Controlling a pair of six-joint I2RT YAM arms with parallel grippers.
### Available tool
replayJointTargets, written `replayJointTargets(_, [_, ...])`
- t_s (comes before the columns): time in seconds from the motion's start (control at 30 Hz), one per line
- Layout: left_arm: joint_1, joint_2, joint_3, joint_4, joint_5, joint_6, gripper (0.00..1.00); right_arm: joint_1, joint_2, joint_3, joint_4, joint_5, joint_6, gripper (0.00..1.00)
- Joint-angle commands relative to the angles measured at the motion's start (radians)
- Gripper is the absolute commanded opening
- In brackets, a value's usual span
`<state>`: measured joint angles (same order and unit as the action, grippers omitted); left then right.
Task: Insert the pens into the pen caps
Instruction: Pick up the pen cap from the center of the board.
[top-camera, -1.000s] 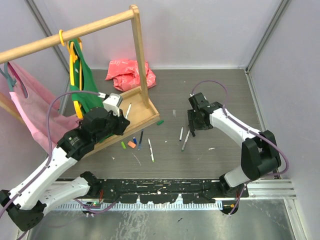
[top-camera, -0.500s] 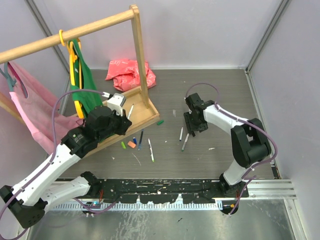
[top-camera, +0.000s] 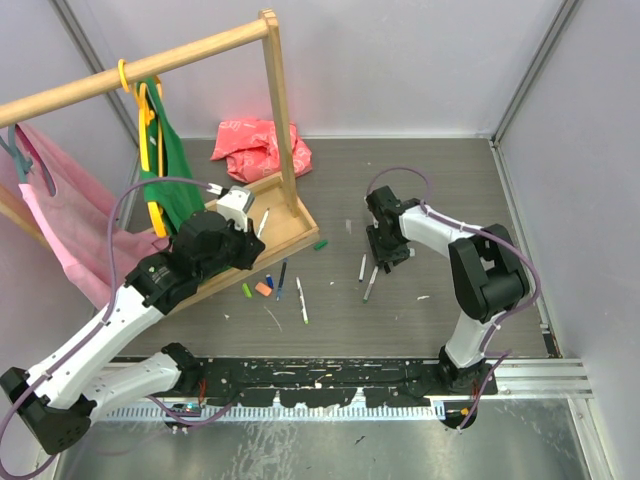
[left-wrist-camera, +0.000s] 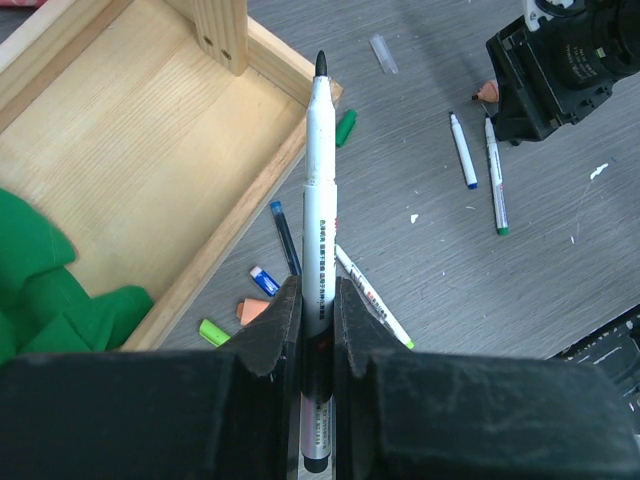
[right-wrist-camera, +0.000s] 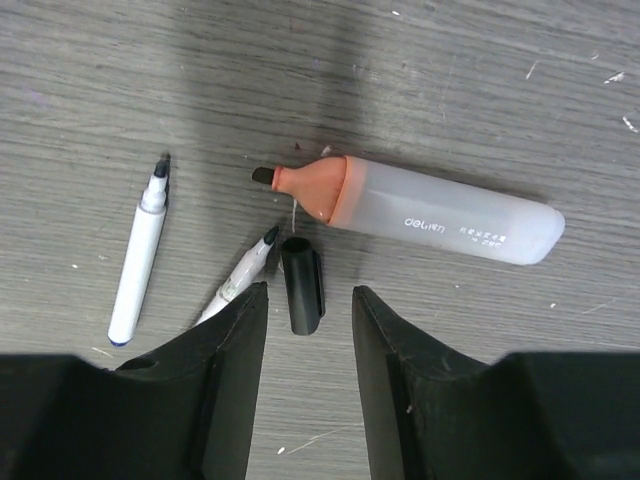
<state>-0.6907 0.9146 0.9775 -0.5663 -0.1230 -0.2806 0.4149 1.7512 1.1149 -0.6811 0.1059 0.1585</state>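
My left gripper is shut on a white pen whose black tip points away, above the edge of the wooden tray. From above, this gripper hovers by the tray. My right gripper is low over the table and open, its jaws on either side of a black pen cap without touching it. Beside the cap lie two uncapped pens and an orange-tipped highlighter. Green, orange and blue caps lie near the tray.
A wooden clothes rack stands on the tray base, with a green garment and a pink cloth hanging. A red bag lies behind. More pens and a green cap lie mid-table.
The right gripper has shifted slightly left and its jaws have narrowed around the black cap. The left arm has stayed almost still with its pen.
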Motion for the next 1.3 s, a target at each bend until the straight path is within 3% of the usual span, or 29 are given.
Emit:
replayJointTargets(0.0, [0.006,-0.007,0.038,0.055,0.012,-0.003,0.0,-0.003,0.007,0.037,0.015,-0.003,-0.002,0.45])
replayJointTargets(0.53, [0.005,-0.012,0.046,0.042,0.016,-0.002,0.0,-0.003,0.03,0.002,-0.022,-0.017,0.008,0.31])
replayJointTargets(0.7, [0.004,-0.004,0.054,0.042,0.023,-0.002,0.0,-0.004,-0.018,-0.028,-0.019,-0.008,0.017,0.17])
replayJointTargets(0.87, [0.005,-0.001,0.066,0.046,0.029,-0.002,0.0,-0.003,-0.129,-0.011,-0.034,0.037,0.018,0.01])
replayJointTargets(1.03, [0.006,0.0,0.083,0.05,0.031,0.008,0.0,-0.004,-0.294,0.029,-0.036,0.053,-0.027,0.0])
replayJointTargets(1.27, [0.005,-0.049,0.061,0.11,0.049,0.008,0.0,-0.003,-0.608,-0.009,0.18,-0.281,-0.102,0.0])
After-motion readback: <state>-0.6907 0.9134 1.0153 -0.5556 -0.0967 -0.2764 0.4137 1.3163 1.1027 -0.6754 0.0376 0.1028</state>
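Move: The black pen cap stands almost directly under the right hand, only about 1 cm below the point between the open fingers. The orange-tipped highlighter lies about 3 cm ahead and 3 cm right of that hand, the green-ended pen some 3 cm back and 3 cm left, and the short blue-ended pen about 5 cm left and 1 cm ahead. From the left hand the cap lies roughly 21 cm right, 5 cm ahead and 23 cm down. The black cap is straddled by the right fingers, which settle about 1 cm farther down around it, close slowly and pinch it by its sides. The right hand then eases back about 1 cm and lifts fast, some 14 cm up off the table, its fingertips swinging forward by about 25 degrees. The left hand keeps its grip on the white pen and rises about 2 cm near the end. ##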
